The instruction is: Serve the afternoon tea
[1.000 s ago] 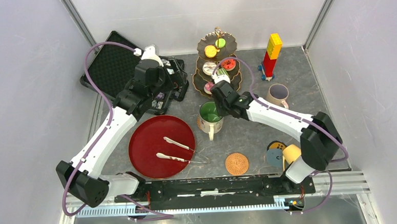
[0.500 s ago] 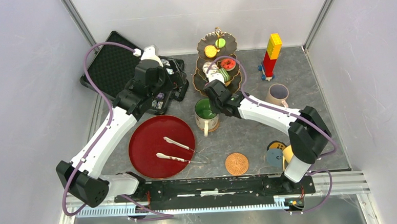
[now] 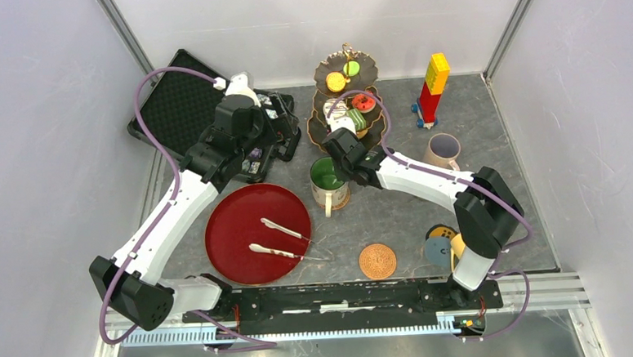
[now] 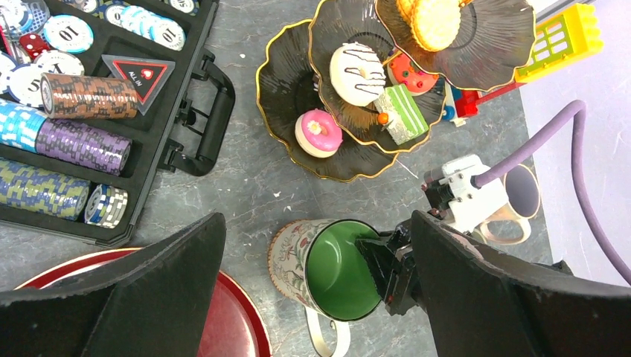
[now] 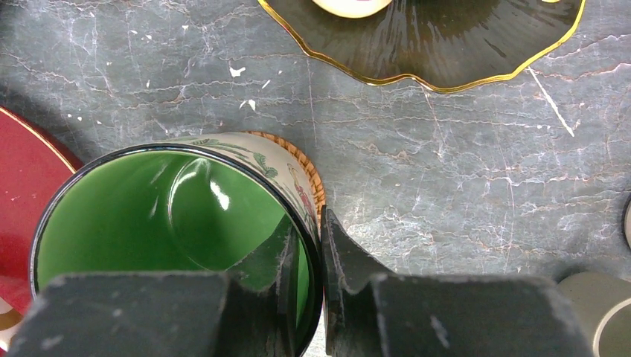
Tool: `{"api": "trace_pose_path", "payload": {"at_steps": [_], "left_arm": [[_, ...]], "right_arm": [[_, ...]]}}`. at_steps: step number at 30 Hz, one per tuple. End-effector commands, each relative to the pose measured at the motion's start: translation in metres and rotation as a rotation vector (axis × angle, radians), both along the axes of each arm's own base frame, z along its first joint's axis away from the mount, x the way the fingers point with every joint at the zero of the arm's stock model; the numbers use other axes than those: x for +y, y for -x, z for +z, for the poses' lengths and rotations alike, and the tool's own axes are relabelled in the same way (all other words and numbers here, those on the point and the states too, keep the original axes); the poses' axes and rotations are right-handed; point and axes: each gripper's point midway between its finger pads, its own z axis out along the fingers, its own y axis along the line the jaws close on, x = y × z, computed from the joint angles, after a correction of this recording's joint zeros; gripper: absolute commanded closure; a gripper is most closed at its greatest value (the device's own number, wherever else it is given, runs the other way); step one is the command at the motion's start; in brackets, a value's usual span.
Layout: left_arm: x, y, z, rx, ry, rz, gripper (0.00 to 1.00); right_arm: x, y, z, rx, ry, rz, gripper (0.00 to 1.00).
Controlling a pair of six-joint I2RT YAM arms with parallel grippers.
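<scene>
The green-lined mug (image 3: 328, 180) (image 4: 338, 271) (image 5: 164, 223) stands left of centre, with a woven coaster (image 5: 316, 182) showing under its base. My right gripper (image 3: 343, 156) (image 5: 314, 223) (image 4: 387, 268) is shut on the mug's rim, one finger inside and one outside. The three-tier stand (image 3: 347, 103) (image 4: 290, 74) sits just behind, holding a pink donut (image 4: 318, 132), a striped white donut (image 4: 357, 73) and a green cake (image 4: 400, 113). My left gripper (image 3: 265, 124) (image 4: 318, 217) hangs open high above the poker chip case, holding nothing.
A red tray (image 3: 234, 224) with tongs (image 3: 280, 239) lies front left. An open case of poker chips (image 3: 180, 104) sits back left. The lilac mug (image 3: 443, 150), yellow mug (image 3: 465, 243), a brown coaster (image 3: 377, 260) and the block tower (image 3: 433, 86) are on the right.
My right arm has carried the green-lined mug a little to the left and back, still gripping its rim. The left arm has stayed where it was.
</scene>
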Motion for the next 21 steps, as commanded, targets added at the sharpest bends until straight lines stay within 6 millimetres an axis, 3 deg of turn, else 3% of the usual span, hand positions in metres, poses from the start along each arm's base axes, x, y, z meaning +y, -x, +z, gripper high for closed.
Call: {"api": "trace_pose_path", "payload": {"at_steps": [1,13,16,21], "left_arm": [[-0.006,-0.003,0.025,-0.047,0.065,-0.003,0.00],[-0.008,-0.004,0.022,-0.039,0.070,-0.017,0.00],[-0.008,-0.005,0.022,-0.039,0.069,-0.014,0.00],[-0.010,-0.005,0.020,-0.032,0.076,-0.024,0.00]], "right_arm": [[0.023,-0.025,0.041,-0.131,-0.124,-0.022,1.00],[0.017,-0.019,0.021,-0.086,-0.081,-0.023,0.98],[0.020,-0.019,0.023,-0.076,-0.075,0.000,0.85],[0.015,-0.012,0.040,-0.087,-0.070,0.017,0.47]]}}
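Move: The right gripper holds the green-lined mug by the right side of its rim, the mug's middle about 4 cm to the left and 5 cm below. The woven coaster it is meant for lies some 4 cm left and 10 cm below. The red plate's centre is roughly 23 cm left and 10 cm back; the tea stand's bottom tier is 16 cm ahead and 1 cm to the right. From the idle left gripper, the coaster is about 8 cm right, 1 cm back and 29 cm below. Lower the right gripper about 1.5 cm almost straight down, keeping the pinch on the mug's rim, until the mug sits on the woven coaster. Hold there with the wrist unturned, then open the fingers to nearly half to let go of the rim, one finger staying inside the mug and the other outside. ##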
